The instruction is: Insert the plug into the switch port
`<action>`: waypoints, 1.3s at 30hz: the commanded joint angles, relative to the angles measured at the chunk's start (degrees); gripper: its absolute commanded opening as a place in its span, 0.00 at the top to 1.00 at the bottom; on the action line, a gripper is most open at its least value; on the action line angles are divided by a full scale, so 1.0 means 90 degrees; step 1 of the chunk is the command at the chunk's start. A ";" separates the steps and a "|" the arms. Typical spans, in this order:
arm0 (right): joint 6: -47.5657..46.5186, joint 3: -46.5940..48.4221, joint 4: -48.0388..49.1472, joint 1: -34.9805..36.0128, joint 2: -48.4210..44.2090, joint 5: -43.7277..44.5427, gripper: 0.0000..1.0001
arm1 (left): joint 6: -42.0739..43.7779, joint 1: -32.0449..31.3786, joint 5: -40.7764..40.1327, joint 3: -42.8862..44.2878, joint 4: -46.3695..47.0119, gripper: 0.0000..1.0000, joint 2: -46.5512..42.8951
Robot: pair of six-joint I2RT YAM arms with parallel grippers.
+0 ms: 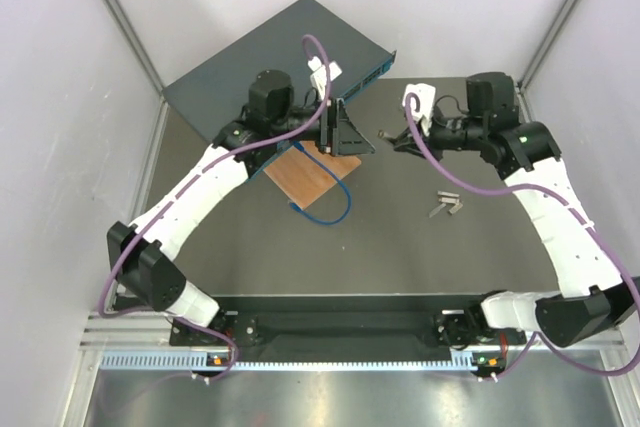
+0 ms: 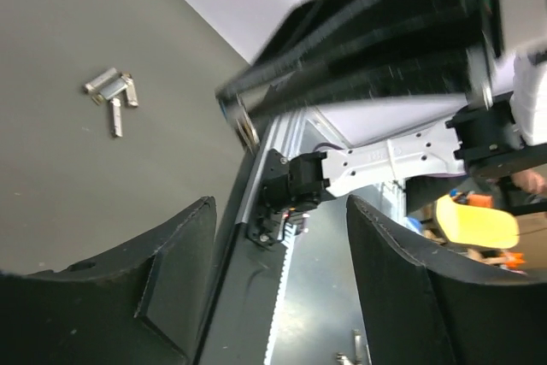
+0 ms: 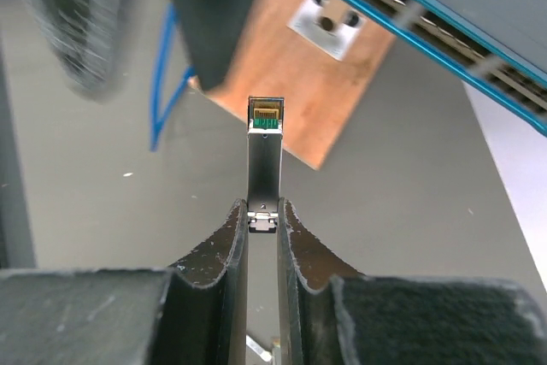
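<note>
The switch (image 1: pixel 270 57) is a flat dark blue box at the back left, its teal port face (image 3: pixel 444 32) running across the top right of the right wrist view. A slim metal plug (image 3: pixel 264 156) with a green connector tip sticks out of my right gripper (image 3: pixel 262 220), which is shut on its rear end. The plug's tip points toward the wooden board, short of the ports. My left gripper (image 1: pixel 355 137) hovers just in front of the switch's port face, above the board. Its jaws (image 2: pixel 282 237) are open with nothing between them.
A small brown wooden board (image 1: pixel 310 177) with a metal bracket (image 3: pixel 329 19) lies in front of the switch. A blue cable loop (image 1: pixel 325 209) sits at its near side. Loose metal plugs (image 1: pixel 447 205) lie on the dark mat under the right arm.
</note>
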 commanded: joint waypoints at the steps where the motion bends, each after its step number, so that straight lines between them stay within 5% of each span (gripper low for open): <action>1: -0.0040 0.0280 -0.0190 0.0427 -0.0097 0.0075 1.00 | -0.0537 -0.0040 -0.0120 -0.0056 0.0704 0.33 0.0067; 9: -0.0167 0.0415 -0.0337 0.1013 -0.0146 0.0455 1.00 | -0.0811 -0.0167 -0.0131 -0.0026 0.0753 0.42 0.0379; 18: -0.0089 0.0514 -0.0279 0.1121 -0.0117 0.0612 1.00 | -0.1133 -0.0206 -0.0062 -0.0309 0.0909 0.77 0.0380; 19: -0.0002 0.0504 -0.0211 0.1131 -0.0127 0.0641 0.95 | -0.1172 -0.0206 -0.0052 -0.0329 0.0968 0.82 0.0389; 20: 0.0154 0.0475 -0.0123 0.1121 -0.0127 0.0700 0.72 | -0.1201 -0.0196 -0.0062 -0.0339 0.1036 0.97 0.0380; 23: 0.0818 0.0300 0.0122 0.1063 -0.0263 0.1090 0.02 | -0.1162 -0.0138 -0.0043 -0.0271 0.1153 1.00 0.0341; 29: 0.2293 -0.0404 0.0942 0.0624 -0.0731 0.1403 0.00 | -0.1562 0.0155 0.0250 -0.0309 0.1281 1.00 0.0272; 39: 0.0577 -0.1234 0.1498 0.0369 -0.1591 -0.0002 0.00 | -0.1856 0.0175 0.0630 -0.0310 0.1467 1.00 0.0145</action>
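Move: The plug's middle is about 4 cm ahead of the open left fingers, 5 cm to their right and 2 cm below. The right fingers still hold it by one end, its middle about 1 cm ahead, 2 cm left and 1 cm below them; the left fingers wait some 3 cm back, 7 cm left and 1 cm above the right. From the left hand, the wooden board is about 18 cm ahead and 13 cm left, the spare plugs 7 cm ahead and 26 cm right, both some 33 cm below. The right hand brings the held plug about 3 cm back and 3 cm left towards the left gripper, while the left hand eases roughly 2 cm right and 2 cm down, rolling some 10 degrees about its own length, and closes its open fingers on the plug's free part in mid-air. Once the left fingers have shut, the right fingers open wide and let go, and the right hand backs off about 3 cm to the right, while the left keeps its pinch and drifts slightly up and forward. ##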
